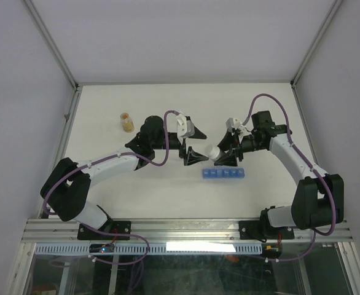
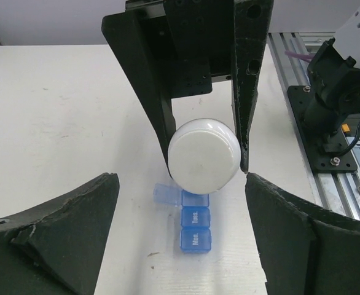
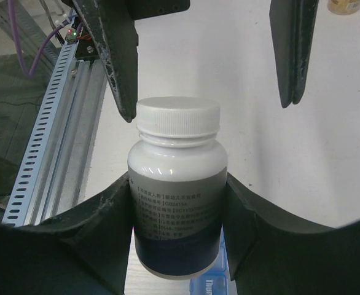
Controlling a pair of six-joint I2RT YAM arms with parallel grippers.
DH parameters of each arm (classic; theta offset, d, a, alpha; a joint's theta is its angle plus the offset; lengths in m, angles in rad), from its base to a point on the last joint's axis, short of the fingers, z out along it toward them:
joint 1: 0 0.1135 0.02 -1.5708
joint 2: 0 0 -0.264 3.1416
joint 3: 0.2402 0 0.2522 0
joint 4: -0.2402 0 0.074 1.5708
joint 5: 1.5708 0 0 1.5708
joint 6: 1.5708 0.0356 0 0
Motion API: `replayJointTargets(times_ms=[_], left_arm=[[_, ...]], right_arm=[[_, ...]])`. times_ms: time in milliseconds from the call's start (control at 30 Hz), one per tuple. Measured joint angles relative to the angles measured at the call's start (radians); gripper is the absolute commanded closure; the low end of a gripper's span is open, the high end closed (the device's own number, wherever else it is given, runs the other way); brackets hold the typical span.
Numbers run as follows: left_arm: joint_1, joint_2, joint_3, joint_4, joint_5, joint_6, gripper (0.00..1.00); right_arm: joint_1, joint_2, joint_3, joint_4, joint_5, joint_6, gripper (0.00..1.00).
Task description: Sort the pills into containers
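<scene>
My right gripper point(image 3: 177, 184) is shut on a white pill bottle point(image 3: 177, 184) with a grey and dark-blue label, held by its body above the table. Its white screw cap point(image 2: 204, 153) points at my left gripper point(image 2: 182, 177), which is open; the fingers point(image 3: 115, 55) flank the cap without touching it. The containers are a blue pill-organizer strip point(image 1: 223, 174) lying on the table just below the bottle. Its "Mon." and "Tues." lids point(image 2: 194, 228) are closed and one lid point(image 2: 168, 193) further along stands open. No pills are in view.
A small clear bottle with orange-tan contents point(image 1: 126, 121) stands at the back left. Metal rails point(image 1: 186, 230) run along the table's near edge, with the right arm's base point(image 2: 330, 110) bolted there. White walls close in the sides and back.
</scene>
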Motion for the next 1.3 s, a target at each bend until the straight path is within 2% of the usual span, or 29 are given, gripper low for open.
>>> replayJointTargets(times_ms=[567,800,1033,1267,1300], left_arm=[[0.000,0.037,0.005,0.069,0.070,-0.071,0.42],[0.000,0.040,0.006,0.095,0.090,-0.111,0.67],[0.001,0.043,0.006,0.114,0.093,-0.164,0.83],[-0.026,0.026,-0.024,0.116,-0.015,-0.245,1.00],[-0.032,0.021,-0.029,0.113,-0.038,-0.262,1.00]], right_arm=[[0.008,0.004,0.005,-0.012,0.000,-0.014,1.00],[0.008,0.005,0.006,-0.014,0.000,-0.014,1.00],[0.008,0.005,0.010,-0.018,0.000,-0.014,1.00],[0.005,0.011,0.010,-0.027,0.014,-0.014,1.00],[0.005,0.012,0.010,-0.027,0.016,-0.014,1.00]])
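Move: Just beyond the open left fingertips sits the white cap, about 2 cm to the left hand's right, 1 cm back and level with it. The blue pill box lies on the table some 9 cm to that hand's right, 2 cm back and 18 cm below; its clear open lid is about 7 cm right, 2 cm ahead and 17 cm down. From the right hand, which holds the bottle, the cap is about 4 cm left, level ahead-to-back and 2 cm higher. Closing from wide open to under half, the left hand eases about 1.5 cm back and 1 cm right until its fingers pinch the cap from either side, grip effort rising clearly. Rolling all the while, it has turned roughly 10 degrees counter-clockwise as seen facing the cap, the later half with the grip shut. The right hand holds the bottle still. ##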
